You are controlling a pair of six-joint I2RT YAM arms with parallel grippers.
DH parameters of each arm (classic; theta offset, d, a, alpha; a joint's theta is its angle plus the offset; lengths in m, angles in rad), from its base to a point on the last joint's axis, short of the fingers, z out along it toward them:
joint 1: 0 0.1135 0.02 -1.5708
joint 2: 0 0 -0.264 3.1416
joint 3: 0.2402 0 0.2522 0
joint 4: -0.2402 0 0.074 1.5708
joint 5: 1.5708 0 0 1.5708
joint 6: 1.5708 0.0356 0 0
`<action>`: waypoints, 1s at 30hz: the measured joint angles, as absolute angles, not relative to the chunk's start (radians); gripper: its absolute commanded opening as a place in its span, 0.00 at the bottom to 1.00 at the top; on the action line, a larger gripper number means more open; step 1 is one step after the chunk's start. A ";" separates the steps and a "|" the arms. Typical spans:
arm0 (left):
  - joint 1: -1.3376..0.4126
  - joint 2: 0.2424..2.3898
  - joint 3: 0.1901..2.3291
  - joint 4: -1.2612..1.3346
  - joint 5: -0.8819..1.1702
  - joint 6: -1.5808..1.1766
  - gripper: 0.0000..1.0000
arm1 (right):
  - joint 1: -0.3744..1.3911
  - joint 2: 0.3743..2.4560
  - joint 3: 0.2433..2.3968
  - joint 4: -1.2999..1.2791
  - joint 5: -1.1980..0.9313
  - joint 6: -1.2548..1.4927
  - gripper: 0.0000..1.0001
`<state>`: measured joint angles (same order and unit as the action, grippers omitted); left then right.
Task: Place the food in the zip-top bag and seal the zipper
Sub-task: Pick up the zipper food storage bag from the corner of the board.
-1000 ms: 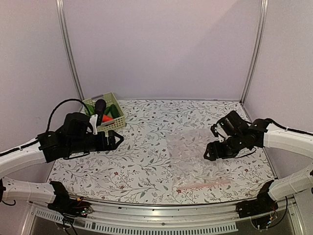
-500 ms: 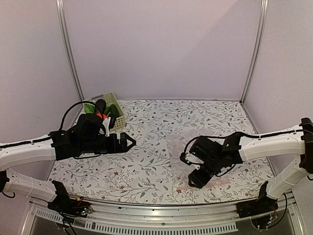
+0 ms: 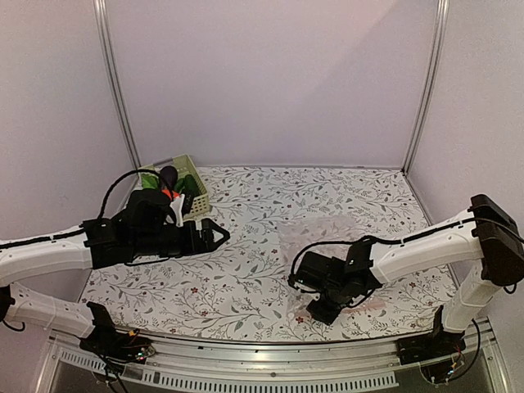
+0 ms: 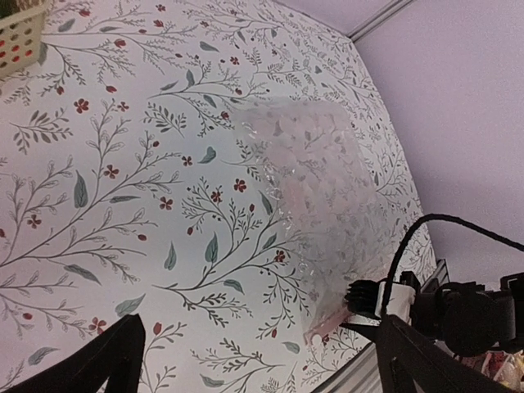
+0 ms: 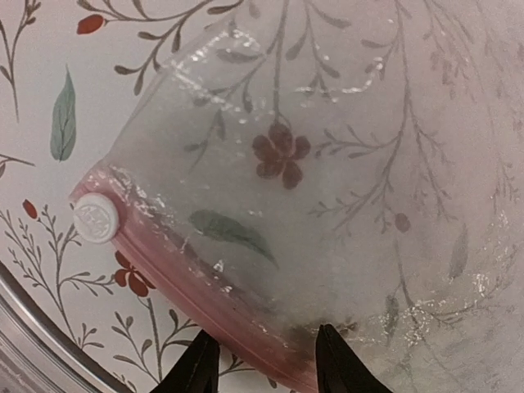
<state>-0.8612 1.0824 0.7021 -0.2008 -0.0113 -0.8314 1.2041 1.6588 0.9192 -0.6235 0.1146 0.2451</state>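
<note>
The food sits in a pale green basket (image 3: 195, 205) at the back left: a dark purple eggplant (image 3: 168, 174), an orange piece (image 3: 166, 194) and green pieces (image 3: 190, 182). The clear zip-top bag (image 3: 327, 241) (image 4: 311, 172) (image 5: 344, 164) lies flat on the table, its pink zipper (image 5: 184, 274) (image 4: 327, 327) along the near edge. My right gripper (image 3: 315, 312) (image 5: 266, 368) hovers low over the bag's near-left corner, its jaws partly apart and astride the zipper strip. My left gripper (image 3: 216, 236) (image 4: 262, 372) hangs wide open and empty, left of the bag.
A white round tab (image 5: 96, 219) sits at the zipper's end. The table's metal front rail (image 3: 270, 354) runs just in front of the right gripper. Lilac walls close in the back and sides. A basket corner (image 4: 18, 37) shows in the left wrist view.
My right arm has swung from the bag's right side across to its near-left corner and come down, its jaws narrowing. The left arm has moved a little right.
</note>
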 measured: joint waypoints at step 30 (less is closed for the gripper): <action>-0.908 1.274 0.703 -0.063 0.121 -0.921 0.98 | 1.232 1.556 0.970 -0.244 0.116 0.352 0.00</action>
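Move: The right fingers stand half open, pointing down over the bag's pink zipper strip, which is straight below by about 1 cm. The strip's white slider lies some 6 cm to the left and 1 cm back; the bag body's middle is about 13 cm ahead and 3 cm right, with the table's front edge around 5 cm back. From the left hand, that part of the strip lies about 21 cm right, 10 cm back and 17 cm below. Close the right gripper on the zipper strip while sliding it low to the left and a little forward, then, keeping the pinch, carry the strip on left and up, about 10 cm each way in all, rolling the hand some 30 degrees so the fingertips swing left. Late on, bring the wide-open left gripper right and down about 6 cm towards the slider end, without gripping. ##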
